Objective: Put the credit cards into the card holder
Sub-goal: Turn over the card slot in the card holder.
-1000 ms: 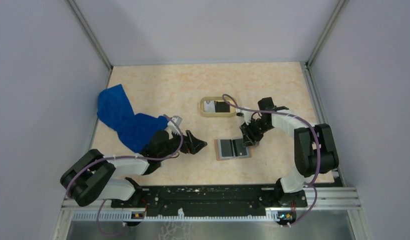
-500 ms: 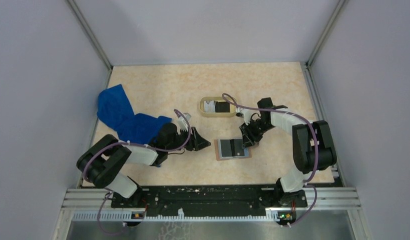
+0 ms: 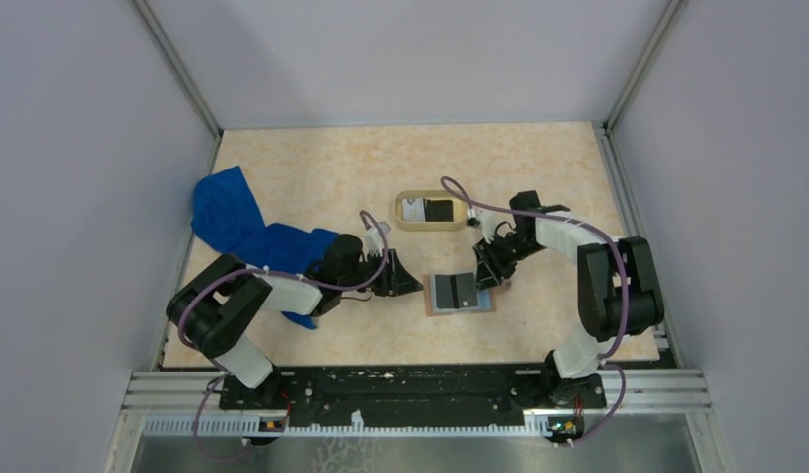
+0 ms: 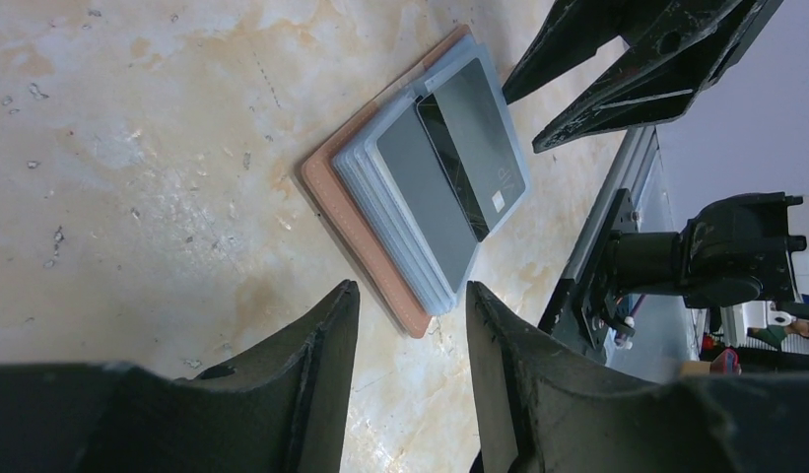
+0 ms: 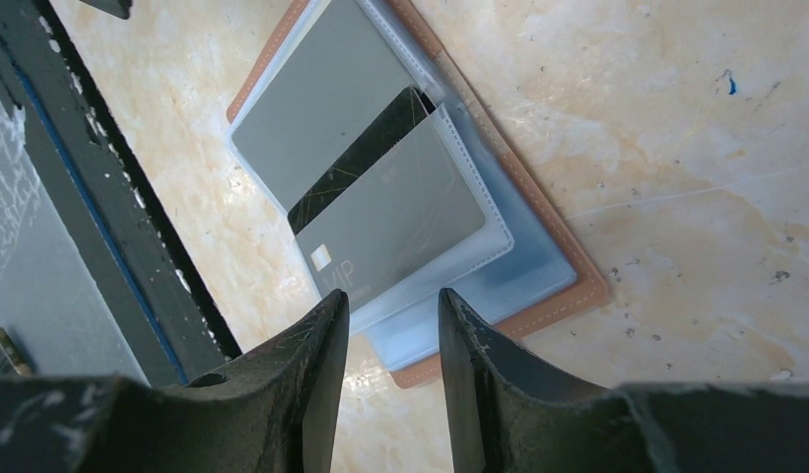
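The tan card holder lies open on the table, its clear sleeves facing up. A black card sits partly slid into one sleeve, next to a grey card. My left gripper is low at the holder's left edge and open, with the holder's corner just beyond its tips. My right gripper hovers over the holder's right edge. It is open by a narrow gap with nothing between its fingers. One white credit card and one black credit card lie in the oval tray.
The oval tan tray stands just behind the holder. A crumpled blue cloth lies at the left, under my left arm. The black base rail runs along the near edge. Grey walls close in the table.
My left gripper has moved right, up to the holder's left edge, and its jaws have narrowed. My right gripper has shifted slightly and closed a little.
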Motion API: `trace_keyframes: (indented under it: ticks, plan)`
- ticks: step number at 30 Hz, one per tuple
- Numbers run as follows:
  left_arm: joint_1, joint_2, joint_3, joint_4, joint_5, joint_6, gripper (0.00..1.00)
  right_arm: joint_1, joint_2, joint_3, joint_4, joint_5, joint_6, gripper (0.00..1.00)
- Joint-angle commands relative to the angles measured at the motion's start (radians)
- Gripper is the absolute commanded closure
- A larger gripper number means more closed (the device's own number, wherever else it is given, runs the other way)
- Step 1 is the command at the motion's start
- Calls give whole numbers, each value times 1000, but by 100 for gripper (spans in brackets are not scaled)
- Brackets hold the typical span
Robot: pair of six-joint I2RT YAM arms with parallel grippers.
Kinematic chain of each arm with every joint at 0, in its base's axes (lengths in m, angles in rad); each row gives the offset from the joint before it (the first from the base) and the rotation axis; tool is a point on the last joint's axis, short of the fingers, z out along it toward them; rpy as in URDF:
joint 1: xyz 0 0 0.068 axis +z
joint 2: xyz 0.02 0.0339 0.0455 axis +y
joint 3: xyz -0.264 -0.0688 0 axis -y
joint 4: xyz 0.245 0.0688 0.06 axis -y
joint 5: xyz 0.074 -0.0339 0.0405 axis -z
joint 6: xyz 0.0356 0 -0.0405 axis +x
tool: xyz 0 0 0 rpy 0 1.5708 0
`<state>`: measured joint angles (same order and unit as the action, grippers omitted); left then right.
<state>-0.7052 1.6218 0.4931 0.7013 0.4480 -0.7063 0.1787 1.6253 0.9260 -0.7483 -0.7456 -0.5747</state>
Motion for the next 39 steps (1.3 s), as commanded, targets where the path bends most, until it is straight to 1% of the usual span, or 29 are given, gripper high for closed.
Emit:
trace_keyframes:
  ticks: [1, 6, 8, 12, 19, 21, 25, 31, 34, 39]
  plan:
    - [-8, 13, 28, -13, 28, 14, 51, -11, 8, 50, -18, -85, -3, 61]
    - [-8, 16, 31, -13, 34, 15, 60, -40, 33, 60, -20, -122, 20, 62]
    - [-8, 19, 35, -13, 41, 15, 62, -62, 46, 58, -18, -140, 29, 62]
    - [-9, 29, 44, -17, 54, 17, 64, -97, 91, 68, -50, -209, 15, 62]
    - [-8, 33, 52, -18, 66, 21, 66, -100, 145, 83, -95, -291, -20, 64]
    - [-8, 34, 58, -19, 74, 27, 68, -100, 150, 82, -95, -300, -15, 65]
    - [-8, 27, 68, -22, 85, 38, 80, -111, 158, 80, -64, -304, 21, 65]
    - [-26, 20, 91, -25, 83, 40, 90, -142, 183, 78, -57, -337, 42, 66]
    - [-65, 40, 143, -81, 54, 55, 92, -145, 203, 85, -73, -363, 34, 66]
    - [-124, 97, 265, -235, -54, 108, 96, -150, 237, 100, -115, -404, 5, 66]
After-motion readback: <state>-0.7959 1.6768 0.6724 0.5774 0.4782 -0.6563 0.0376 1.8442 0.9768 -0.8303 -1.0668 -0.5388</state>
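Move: From the right hand, the card slot with the VIP card lies about 4 cm left and 1 cm back, some 2 cm lower, its outer edge right at the fingertips; the card holder's middle is about 5 cm left, 2 cm back and 3 cm below. From the left hand the same slot is roughly 9 cm to the right, 1 cm back and 4 cm down. The tray stands about 16 cm ahead and 10 cm left of the right hand. Tilting more than travelling, the right hand stays by the slot's outer edge, rolling about 25 degrees so its fingers come up from steeply down towards level, opening almost unchanged. The left hand eases its half-open fingers shut, barely shifting at first, then swings some 5 cm right and 2 cm up, its closed tips coming in over the holder's left edge; whether they touch can't be seen. ##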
